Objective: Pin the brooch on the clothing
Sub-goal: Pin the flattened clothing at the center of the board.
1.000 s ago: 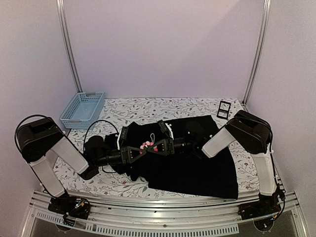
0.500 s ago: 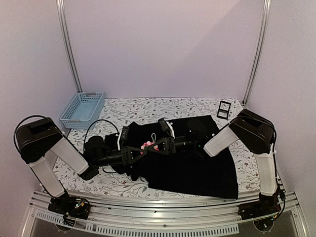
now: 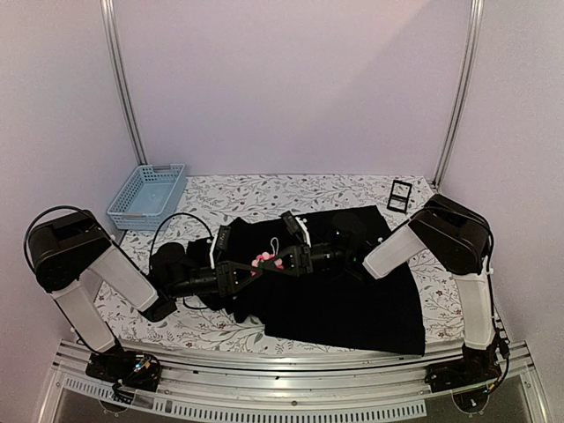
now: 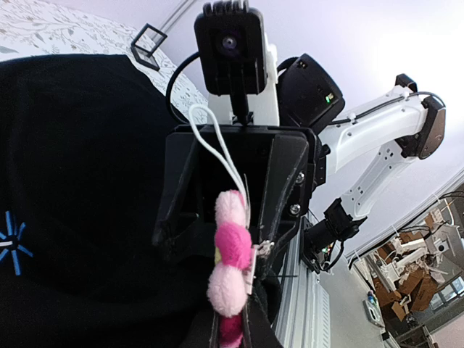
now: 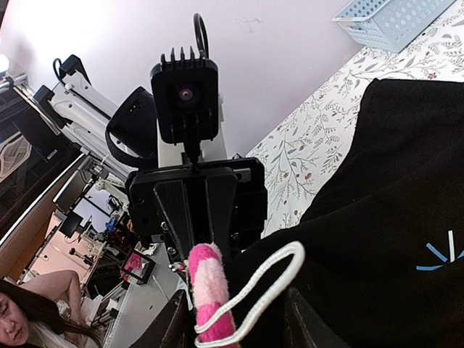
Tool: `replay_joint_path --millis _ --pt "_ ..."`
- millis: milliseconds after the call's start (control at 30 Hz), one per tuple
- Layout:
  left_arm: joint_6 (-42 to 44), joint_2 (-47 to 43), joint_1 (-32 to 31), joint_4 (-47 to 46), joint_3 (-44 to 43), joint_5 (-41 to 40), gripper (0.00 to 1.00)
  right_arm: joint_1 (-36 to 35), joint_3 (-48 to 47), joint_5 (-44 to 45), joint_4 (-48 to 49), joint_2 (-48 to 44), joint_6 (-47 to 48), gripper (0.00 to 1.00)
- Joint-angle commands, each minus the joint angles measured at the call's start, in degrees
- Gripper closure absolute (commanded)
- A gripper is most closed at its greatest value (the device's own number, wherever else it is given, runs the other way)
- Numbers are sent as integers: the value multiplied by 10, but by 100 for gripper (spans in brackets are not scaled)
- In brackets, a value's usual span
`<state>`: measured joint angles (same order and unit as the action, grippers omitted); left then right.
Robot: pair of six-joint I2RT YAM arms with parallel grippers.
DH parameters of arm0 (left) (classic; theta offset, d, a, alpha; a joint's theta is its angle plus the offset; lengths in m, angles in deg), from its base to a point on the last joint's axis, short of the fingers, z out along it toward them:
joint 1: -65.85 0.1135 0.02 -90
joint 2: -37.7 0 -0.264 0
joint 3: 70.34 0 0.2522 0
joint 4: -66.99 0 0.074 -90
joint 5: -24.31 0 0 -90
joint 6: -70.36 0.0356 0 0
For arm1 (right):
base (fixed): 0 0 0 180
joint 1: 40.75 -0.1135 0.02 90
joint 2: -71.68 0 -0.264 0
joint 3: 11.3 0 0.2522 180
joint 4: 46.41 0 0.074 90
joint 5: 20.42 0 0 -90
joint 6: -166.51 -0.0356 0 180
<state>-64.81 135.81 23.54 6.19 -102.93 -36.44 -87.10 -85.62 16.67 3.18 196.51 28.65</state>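
The brooch (image 3: 264, 260), pink petals with a white cord loop (image 5: 270, 284), hangs just above the clothing (image 3: 352, 300), a black shirt spread over the table. My left gripper (image 3: 254, 268) comes in from the left and is shut on the brooch's lower petal (image 4: 233, 330). The rest of the brooch (image 4: 232, 254) stands up beyond the fingertips. My right gripper (image 3: 280, 261) faces it from the right. Its jaws stand apart on either side of the edge-on brooch (image 5: 206, 290) and the loop, with a gap on the loop side. A light-blue star emblem (image 5: 442, 254) marks the shirt's chest.
A light-blue basket (image 3: 148, 196) sits at the back left of the floral table (image 3: 264, 189). A small black stand (image 3: 399, 195) stands at the back right. Metal posts rise at both back corners, and an aluminium rail runs along the near edge.
The right gripper has stayed close to the brooch and its jaw width has wavered a little. The left gripper has held still with the brooch.
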Motion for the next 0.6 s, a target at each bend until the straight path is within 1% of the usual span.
replay_joint_path --millis 0,100,200,267,400,500,567 --pt "4 -13 -8 -11 -5 -1 100 11 16 0 -16 -17 9 57" --pt "-21 -11 -5 17 -6 -14 100 21 26 9 -32 -36 20 57" --pt "-45 -2 1 37 -7 -18 100 21 28 3 -40 -56 46 53" --pt "-48 1 2 34 -8 -17 100 21 28 -5 -22 -52 41 47" --pt "-50 9 2 21 -8 -17 100 17 24 -14 38 -23 -1 37" --pt "-51 12 2 14 -8 -17 100 8 8 -16 53 4 -16 35" --pt "-50 13 2 13 -8 -18 100 4 4 -25 80 19 -32 35"
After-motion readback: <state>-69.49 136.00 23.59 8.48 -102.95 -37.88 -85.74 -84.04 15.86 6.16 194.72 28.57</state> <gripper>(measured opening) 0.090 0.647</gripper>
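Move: In the left fingers, already pinched by its edge, is the pink brooch, its middle about 3 cm to the right of the left hand and 1 cm higher. From the right hand, whose half-open fingers are at the clasp side, the same middle lies some 3 cm to its left, level in height. The black clothing spreads below, its middle roughly 8 cm to the right hand's right and 11 cm down; the blue star mark is about 12 cm ahead, 1 cm left and 10 cm down. Backing off from the brooch's clasp, the right hand slides about 1.5 cm to its right while dipping slightly, then lifts about 2 cm from that low point, easing a little back towards the left and spreading its fingers clearly wider. The left hand keeps its pinch on the brooch's edge, sinks about 1 cm and rolls roughly 5 degrees about its fingers. ##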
